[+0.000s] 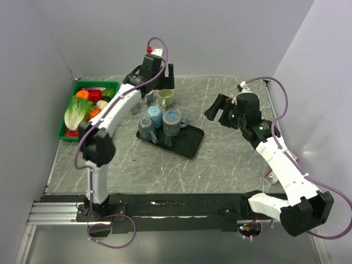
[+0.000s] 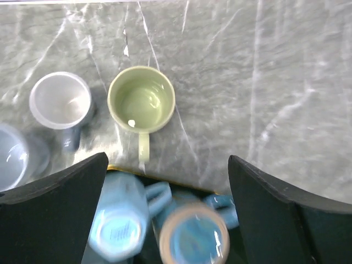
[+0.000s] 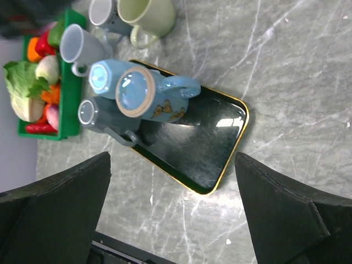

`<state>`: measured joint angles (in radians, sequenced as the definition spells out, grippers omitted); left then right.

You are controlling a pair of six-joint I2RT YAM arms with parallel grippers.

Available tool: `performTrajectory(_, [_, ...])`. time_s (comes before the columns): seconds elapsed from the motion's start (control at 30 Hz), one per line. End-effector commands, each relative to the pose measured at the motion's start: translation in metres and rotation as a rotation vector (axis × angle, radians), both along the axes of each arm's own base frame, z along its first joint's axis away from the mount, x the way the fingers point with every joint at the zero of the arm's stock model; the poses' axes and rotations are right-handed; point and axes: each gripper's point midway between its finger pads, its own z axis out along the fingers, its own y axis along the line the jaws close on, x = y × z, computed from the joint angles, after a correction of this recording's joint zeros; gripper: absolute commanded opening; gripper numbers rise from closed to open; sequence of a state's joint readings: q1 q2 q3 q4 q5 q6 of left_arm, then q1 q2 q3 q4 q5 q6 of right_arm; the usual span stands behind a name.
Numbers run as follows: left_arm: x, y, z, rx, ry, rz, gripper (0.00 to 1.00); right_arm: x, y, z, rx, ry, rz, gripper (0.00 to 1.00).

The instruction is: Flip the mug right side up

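Observation:
A pale green mug [image 2: 141, 100] stands upright on the marble table, mouth up, handle toward the tray; it also shows in the overhead view [image 1: 165, 98]. My left gripper [image 2: 168, 162] hangs open above it with nothing between its fingers [image 2: 60, 209], and the mug sits apart from them. On the black tray [image 3: 220, 143] three mugs stand bottoms up: a light blue one [image 3: 107, 77], a blue one with a tan rim [image 3: 137, 91] and a grey one [image 3: 96, 113]. My right gripper [image 3: 173, 159] is open and empty, high over the tray's near right edge.
Two grey mugs [image 2: 60, 100] [image 2: 11, 157] stand upright left of the green one. A green basket of vegetables [image 1: 85, 107] sits at the table's far left. Walls close in the left, back and right sides.

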<state>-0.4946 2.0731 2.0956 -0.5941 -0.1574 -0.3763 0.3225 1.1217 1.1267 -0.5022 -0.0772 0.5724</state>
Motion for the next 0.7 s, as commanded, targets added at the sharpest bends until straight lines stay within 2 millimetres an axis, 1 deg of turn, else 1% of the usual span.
performTrajectory(0.0, [-0.047,0.024,0.026,-0.03,0.026,0.048,0.96,0.004,-0.002,-0.003,-0.024,-0.019,0.009,1.0])
performTrajectory(0.03, [-0.061,0.033,0.038,-0.056,0.025,0.081,0.96,0.005,-0.003,-0.003,-0.03,-0.018,0.007,1.0])
performTrajectory(0.07, [-0.073,0.04,0.02,-0.043,0.075,0.099,0.96,0.005,-0.002,-0.005,-0.034,-0.014,0.012,1.0])
performTrajectory(0.1, [-0.083,0.044,0.017,-0.052,0.091,0.114,0.96,0.006,-0.002,-0.005,-0.035,-0.011,0.012,1.0])
performTrajectory(0.13, [-0.095,0.049,0.032,-0.107,0.074,0.143,0.96,0.006,-0.001,-0.005,-0.033,-0.007,0.019,1.0])
performTrajectory(0.17, [-0.109,0.052,0.013,-0.103,0.121,0.146,0.96,0.007,0.001,-0.007,-0.031,-0.003,0.022,1.0])
performTrajectory(0.2, [-0.117,0.053,0.011,-0.122,0.133,0.152,0.96,0.007,0.002,-0.007,-0.025,0.0,0.026,1.0])
performTrajectory(0.23, [-0.128,0.055,0.019,-0.168,0.13,0.166,0.96,0.008,0.004,-0.008,-0.014,0.008,0.033,1.0])
performTrajectory(0.27, [-0.138,0.053,0.004,-0.169,0.164,0.164,0.96,0.008,0.007,-0.01,-0.008,0.011,0.039,1.0])
performTrajectory(0.33, [-0.15,0.051,0.0,-0.205,0.181,0.178,0.96,0.01,0.008,-0.01,0.004,0.018,0.041,1.0])
performTrajectory(0.37, [-0.155,0.05,-0.012,-0.201,0.205,0.182,0.96,0.01,0.01,-0.013,0.007,0.028,0.046,0.99])
performTrajectory(0.47, [-0.165,0.045,-0.028,-0.212,0.258,0.211,0.97,0.01,0.011,-0.014,0.014,0.036,0.048,0.99])
performTrajectory(0.53, [-0.165,0.045,-0.038,-0.22,0.277,0.259,0.98,0.008,0.012,-0.017,0.016,0.047,0.046,1.0])
performTrajectory(0.57, [-0.168,0.045,-0.047,-0.216,0.294,0.276,0.98,0.008,0.011,-0.018,0.016,0.047,0.044,1.0])
performTrajectory(0.6, [-0.166,0.044,-0.051,-0.223,0.293,0.293,0.99,0.007,0.01,-0.018,0.016,0.047,0.041,1.0])
performTrajectory(0.67, [-0.164,0.047,-0.068,-0.224,0.316,0.35,0.96,0.005,0.009,-0.02,0.014,0.055,0.037,1.0])
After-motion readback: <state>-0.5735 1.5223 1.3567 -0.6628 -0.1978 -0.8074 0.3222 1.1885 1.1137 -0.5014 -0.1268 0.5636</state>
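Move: The dark blue-grey mug, still upside down at the tray's left end, lies about 12 cm back, 9 cm to the left and 16 cm below the left hand. The light blue mug is some 5 cm back and 6 cm left, the patterned mug 9 cm back and 2 cm right, both about as low. The green mug stands upright about 7 cm ahead. From the right hand the dark mug is roughly 28 cm left and 4 cm ahead. Towards the dark blue-grey mug comes the left hand, open and empty, leaving the green mug behind: about 17 cm back and some 5 cm left over the tray, rising slightly at first, then sinking about 8 cm. Its fingers tip further down and swing to the left, some 15 degrees each, and touch nothing at the end. The right hand, also open, sinks a little. ##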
